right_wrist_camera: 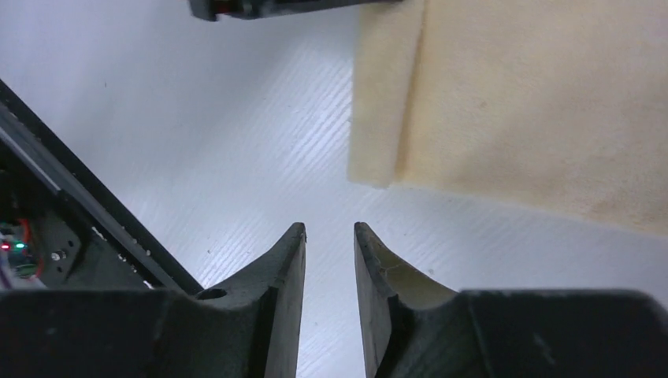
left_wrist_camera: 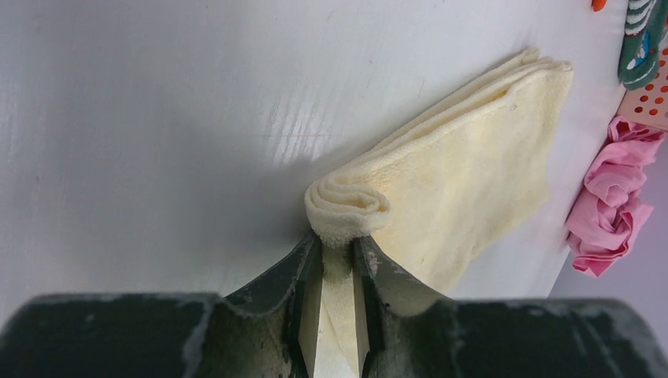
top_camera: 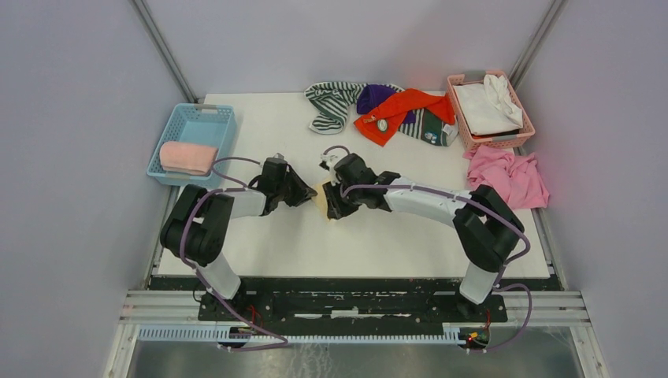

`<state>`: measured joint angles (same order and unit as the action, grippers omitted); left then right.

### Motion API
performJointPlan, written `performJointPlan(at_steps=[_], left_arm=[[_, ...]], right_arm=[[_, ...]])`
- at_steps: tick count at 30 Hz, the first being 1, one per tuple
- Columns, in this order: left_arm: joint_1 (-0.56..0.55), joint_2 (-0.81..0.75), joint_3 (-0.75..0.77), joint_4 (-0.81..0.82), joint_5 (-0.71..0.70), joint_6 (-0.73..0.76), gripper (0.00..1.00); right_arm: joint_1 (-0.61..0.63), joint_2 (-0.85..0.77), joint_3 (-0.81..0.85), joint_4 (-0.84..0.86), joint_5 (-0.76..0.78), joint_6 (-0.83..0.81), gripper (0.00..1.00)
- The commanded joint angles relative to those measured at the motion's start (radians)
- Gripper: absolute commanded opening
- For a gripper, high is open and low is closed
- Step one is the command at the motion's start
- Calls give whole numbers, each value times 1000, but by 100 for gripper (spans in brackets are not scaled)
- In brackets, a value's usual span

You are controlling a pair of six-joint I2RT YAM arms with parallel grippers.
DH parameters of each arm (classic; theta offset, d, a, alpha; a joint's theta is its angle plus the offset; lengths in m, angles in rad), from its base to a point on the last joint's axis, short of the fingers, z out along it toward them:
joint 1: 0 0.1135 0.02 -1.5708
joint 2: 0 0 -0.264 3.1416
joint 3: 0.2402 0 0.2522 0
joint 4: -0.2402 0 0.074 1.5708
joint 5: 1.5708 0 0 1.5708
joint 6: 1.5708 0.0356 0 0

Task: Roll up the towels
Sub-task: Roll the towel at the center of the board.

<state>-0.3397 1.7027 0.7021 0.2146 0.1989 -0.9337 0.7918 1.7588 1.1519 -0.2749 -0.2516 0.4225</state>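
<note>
A pale yellow towel (left_wrist_camera: 473,157) lies folded on the white table, its near end curled into a small roll (left_wrist_camera: 346,206). My left gripper (left_wrist_camera: 339,246) is shut on that rolled end, cloth showing between the fingers. My right gripper (right_wrist_camera: 329,230) hangs open just short of the yellow towel (right_wrist_camera: 536,102), with only bare table between its fingers. From above, both grippers meet at mid-table, and only a sliver of the yellow towel (top_camera: 319,194) shows between them. More towels lie at the back: striped green-and-white (top_camera: 329,102), purple (top_camera: 375,96), orange-red (top_camera: 394,114), pink (top_camera: 512,175).
A blue basket (top_camera: 206,118) at the left holds a folded pink towel (top_camera: 187,157). A pink basket (top_camera: 465,126) at the back right holds white cloth (top_camera: 487,106). Grey walls close in both sides. The left arm's gripper body (right_wrist_camera: 291,6) shows at the top of the right wrist view.
</note>
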Motion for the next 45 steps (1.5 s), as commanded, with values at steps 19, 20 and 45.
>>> performJointPlan(at_steps=[19, 20, 45], left_arm=[[-54, 63, -24, -244, -169, 50, 28], [-55, 62, -24, -245, -172, 51, 28], [-62, -149, -125, -339, -199, 47, 29]], right_arm=[[217, 239, 186, -60, 576, -242, 31], [219, 244, 177, -63, 593, -239, 31], [218, 166, 93, -125, 187, -176, 0]])
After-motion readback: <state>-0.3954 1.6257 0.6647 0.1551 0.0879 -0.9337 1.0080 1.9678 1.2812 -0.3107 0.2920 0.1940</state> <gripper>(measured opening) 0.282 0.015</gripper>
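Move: The near end of the yellow towel's rolled edge lies about 4 cm ahead of the right hand and 6 cm below it, neither left nor right. The flat part of the towel is centred some 9 cm ahead and 3 cm to the right. From the left hand, already gripping the roll's far end, the near end is about 6 cm back and 5 cm right, and the flat part 2 cm ahead and 8 cm right. Swing the right gripper a little left and up, then sink about 5 cm beside the towel, easing forward and back rightward while the wrist turns some 40 degrees until the fingers point forward and down. Pinch the near end of the roll shut, holding the far end still with the left gripper, then draw both hands back about 1.5 cm, keeping both grips. ##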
